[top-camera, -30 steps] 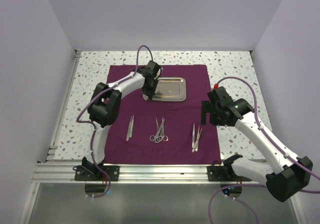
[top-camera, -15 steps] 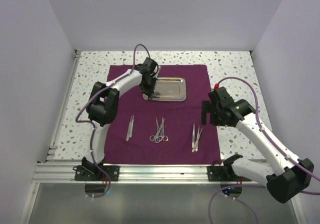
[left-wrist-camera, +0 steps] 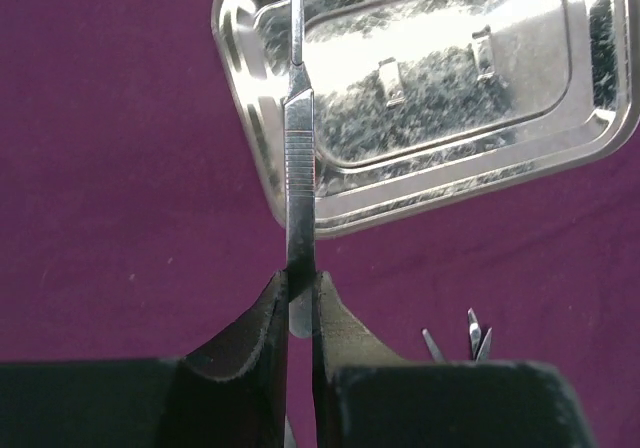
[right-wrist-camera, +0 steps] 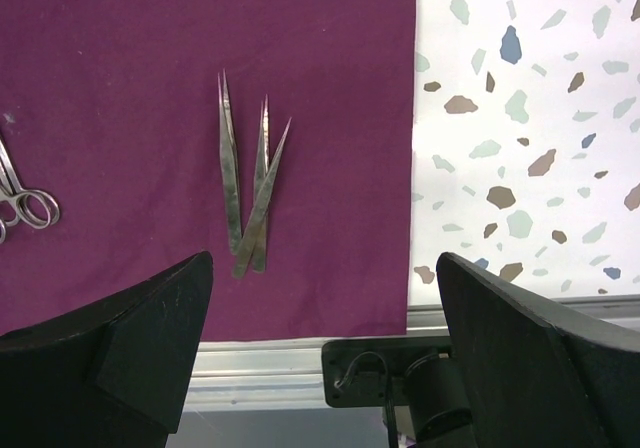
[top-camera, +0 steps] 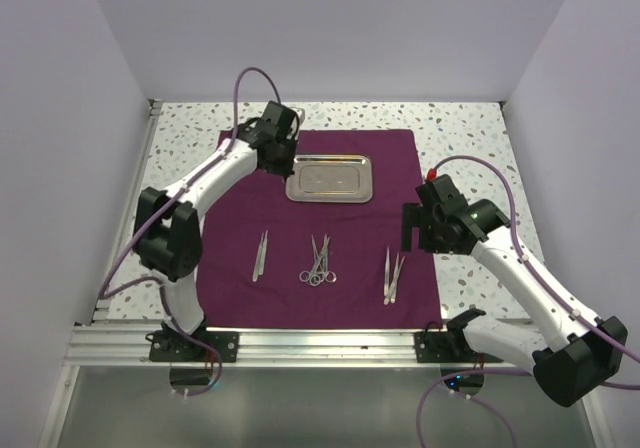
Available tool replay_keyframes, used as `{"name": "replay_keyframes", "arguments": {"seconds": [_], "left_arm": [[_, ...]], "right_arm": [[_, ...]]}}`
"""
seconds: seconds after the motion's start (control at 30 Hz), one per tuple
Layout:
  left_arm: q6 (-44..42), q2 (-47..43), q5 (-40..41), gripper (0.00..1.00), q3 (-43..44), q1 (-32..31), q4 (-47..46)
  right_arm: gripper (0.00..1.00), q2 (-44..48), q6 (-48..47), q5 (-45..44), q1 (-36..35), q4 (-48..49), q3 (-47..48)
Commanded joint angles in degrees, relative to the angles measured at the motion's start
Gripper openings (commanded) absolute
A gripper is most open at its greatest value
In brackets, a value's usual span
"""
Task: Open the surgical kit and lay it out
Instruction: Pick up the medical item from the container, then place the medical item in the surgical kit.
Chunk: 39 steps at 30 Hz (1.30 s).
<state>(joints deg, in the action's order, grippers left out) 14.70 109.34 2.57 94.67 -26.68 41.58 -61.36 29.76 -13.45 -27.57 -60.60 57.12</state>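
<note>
The dark purple cloth [top-camera: 360, 238] lies spread flat on the table. The steel tray [top-camera: 330, 199] sits on its far half and looks empty; it also shows in the left wrist view [left-wrist-camera: 440, 193]. My left gripper [top-camera: 281, 158] hovers over the cloth just left of the tray. It is shut on a slim flat steel handle [left-wrist-camera: 299, 138] that points out over the tray's left end. Ring-handled scissors [top-camera: 319, 261] lie mid-cloth, two slim steel handles [top-camera: 260, 254] to their left, and tweezers [right-wrist-camera: 245, 183] to their right. My right gripper [right-wrist-camera: 325, 308] is open and empty above the cloth's near right corner.
The speckled tabletop [right-wrist-camera: 520, 118] borders the cloth on the right. An aluminium rail [top-camera: 320, 343] with the arm bases runs along the near edge. White walls enclose the left, back and right. Instrument tips [left-wrist-camera: 470, 333] show near my left fingers.
My left gripper has come away from the tray's left end, moving left and back with the steel handle in it, and its elbow has swung left. The right arm has not moved.
</note>
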Motion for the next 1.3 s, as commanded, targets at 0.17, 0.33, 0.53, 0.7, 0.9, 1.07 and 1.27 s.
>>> {"name": "replay_keyframes", "arguments": {"seconds": [0.17, 0.33, 0.53, 0.7, 0.9, 1.07, 1.27], "left_arm": [[6.82, -16.94, 4.91, 0.00, -20.82, 0.22, -2.82], [10.34, -23.02, 5.34, 0.00, -32.87, -0.13, -4.93], [14.30, -27.07, 3.33, 0.00, -41.93, -1.18, -6.69], [16.50, -30.94, 0.95, 0.00, -48.61, -1.89, -8.88], [16.15, -32.35, -0.37, 0.48, -49.33, -1.98, -9.33], [15.10, -34.45, 0.68, 0.69, -43.19, -1.98, -6.96], [11.68, -41.04, 1.91, 0.68, -36.41, -1.98, -8.53]], "right_arm": [[0.98, 1.07, -0.84, 1.68, 0.06, 1.10, -0.26], [0.98, 0.81, -0.84, 1.59, 0.24, 1.36, -0.43], [0.98, 0.19, -0.67, 1.41, 0.15, 1.36, -0.52], [0.98, -0.33, -0.40, 0.97, 0.15, 1.27, -0.43], [0.98, 0.63, -0.75, 3.07, 0.15, 2.50, 0.00], [0.98, 5.80, -0.93, 6.16, 0.15, 6.18, 3.51], [0.98, 12.40, -1.28, 3.96, 0.24, 14.97, 8.44]]}}
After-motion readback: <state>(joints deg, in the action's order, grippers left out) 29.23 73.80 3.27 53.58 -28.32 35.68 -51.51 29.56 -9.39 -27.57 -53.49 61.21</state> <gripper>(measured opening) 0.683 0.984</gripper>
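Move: The left hand already holds the scalpel handle clear of the tray; its laying place, by the pair of slim instruments on the purple cloth, is about 18 cm back, 8 cm to its left and 11 cm below. The emptied tray lies some 6 cm ahead and 12 cm right of that hand, the scissors about 20 cm back and 8 cm right, both roughly 11 cm below. From the right hand the pair is about 41 cm left, 3 cm ahead and 13 cm below. Keeping its grip on the scalpel handle, the left hand sweeps about 20 cm back from the tray, with some 8 cm to the left and 9 cm down, turning counter-clockwise and tipping its fingers back to point more nearly straight down, to lay the handle by the pair of slim instruments. There it opens the fingers to about two-thirds and lets go, then climbs some 7 cm, easing forward and a little right, while the open, empty right hand, still nearly all along, begins at the end to rise about 7 cm as its fingertips tilt up and forward. ##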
